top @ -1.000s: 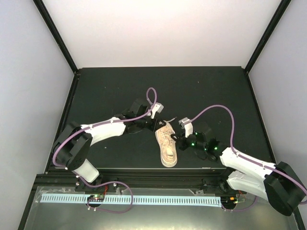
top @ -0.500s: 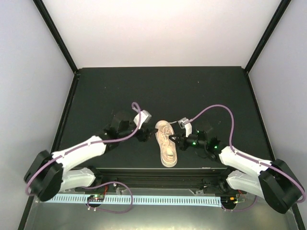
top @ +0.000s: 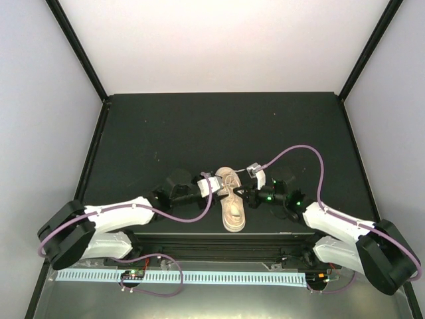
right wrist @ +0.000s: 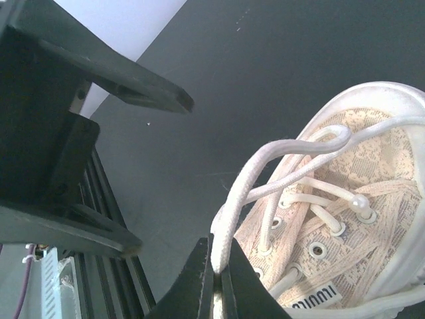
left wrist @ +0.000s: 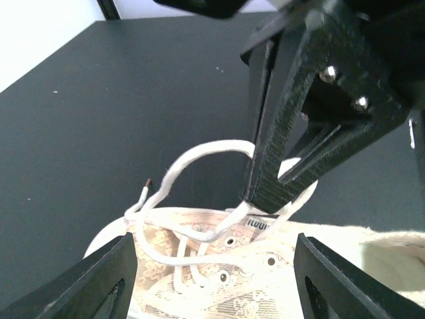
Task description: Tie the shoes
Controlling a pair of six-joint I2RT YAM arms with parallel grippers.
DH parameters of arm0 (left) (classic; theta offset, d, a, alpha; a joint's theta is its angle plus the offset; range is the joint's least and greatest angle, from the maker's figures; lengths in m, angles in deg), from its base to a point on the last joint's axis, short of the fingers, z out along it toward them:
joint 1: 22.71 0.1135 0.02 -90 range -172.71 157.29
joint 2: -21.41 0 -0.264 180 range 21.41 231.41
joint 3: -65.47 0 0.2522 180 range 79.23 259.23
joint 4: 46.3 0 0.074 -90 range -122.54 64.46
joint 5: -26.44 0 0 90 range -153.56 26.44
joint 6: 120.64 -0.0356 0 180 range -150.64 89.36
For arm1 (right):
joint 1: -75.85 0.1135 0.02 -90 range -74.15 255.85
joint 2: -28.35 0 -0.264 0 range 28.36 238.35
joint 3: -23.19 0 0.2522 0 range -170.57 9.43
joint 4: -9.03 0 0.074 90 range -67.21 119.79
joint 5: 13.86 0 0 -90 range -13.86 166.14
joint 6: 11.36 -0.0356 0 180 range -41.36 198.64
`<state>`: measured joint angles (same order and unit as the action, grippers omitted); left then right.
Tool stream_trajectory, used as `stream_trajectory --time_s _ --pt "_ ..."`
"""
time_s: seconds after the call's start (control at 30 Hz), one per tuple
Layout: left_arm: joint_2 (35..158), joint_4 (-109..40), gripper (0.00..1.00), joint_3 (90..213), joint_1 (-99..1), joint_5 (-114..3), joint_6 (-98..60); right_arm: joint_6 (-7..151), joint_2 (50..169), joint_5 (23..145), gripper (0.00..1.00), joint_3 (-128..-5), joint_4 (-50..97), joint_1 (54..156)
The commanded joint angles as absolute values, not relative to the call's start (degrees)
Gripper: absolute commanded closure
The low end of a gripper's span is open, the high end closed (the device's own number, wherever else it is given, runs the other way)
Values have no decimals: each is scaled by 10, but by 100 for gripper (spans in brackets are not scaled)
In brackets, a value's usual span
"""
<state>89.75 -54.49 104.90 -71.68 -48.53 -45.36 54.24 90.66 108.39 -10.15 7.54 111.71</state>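
Note:
The beige-pink shoe (top: 232, 203) lies near the table's front edge, between both arms, its toe at the far end. My right gripper (right wrist: 222, 278) is shut on an off-white lace loop (right wrist: 269, 169) held up above the tongue. In the left wrist view the right gripper's fingers (left wrist: 282, 159) pinch that lace (left wrist: 199, 154) just above the shoe (left wrist: 199, 266). My left gripper (left wrist: 214, 244) stands open, its two fingers on either side of the shoe's laced part, with nothing gripped. From above, the left gripper (top: 211, 186) is at the shoe's left side and the right gripper (top: 242, 194) at its right.
The black table (top: 219, 126) stretches away behind the shoe. Its front rail (top: 212, 236) runs just below the shoe's heel. Cables arch over both arms. White walls (top: 226, 46) close the back and sides.
The left arm pulled back and swung in low from the left while its gripper went from shut to open. It now straddles the shoe. The right gripper shifted slightly left, still holding the lace.

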Motion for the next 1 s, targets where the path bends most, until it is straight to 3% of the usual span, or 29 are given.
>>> stream_trajectory --time_s 0.0,0.47,0.73,0.97 --pt "937 -584 35 1076 -736 -508 -522 541 911 1098 98 -106 51 1112" --pt "1025 -575 69 1129 -758 -528 -570 541 912 1104 98 -112 57 1107" --pt "1054 -562 75 1141 -761 -528 -575 541 910 1105 98 -115 57 1103" --pt "1052 -504 98 1177 -763 -576 -535 546 906 1091 98 -118 72 1101"
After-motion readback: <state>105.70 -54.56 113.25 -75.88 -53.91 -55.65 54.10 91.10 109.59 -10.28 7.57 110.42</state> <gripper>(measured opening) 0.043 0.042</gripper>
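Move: The piece of lace poking out at the right gripper's tips lies about 4 cm to the left hand's right, 1 cm ahead and 4 cm below; the right gripper's tips are some 5 cm right, 1 ahead and 3 below. The shoe's middle is about 3 cm right, 2 back and 11 below. From the right hand, that lace is about 1 cm left, level front to back and 1 cm below, with the shoe's middle 2 cm left, 2 back and 8 below. The lace at the right gripper's tips is what the left hand takes: its open fingers sink and go right, each by about 4 cm and slightly forward, dipping some 10 degrees as they narrow, then shut and pinch the lace just beside those tips. The right hand stays put over the shoe and keeps its pinch on the lace. ##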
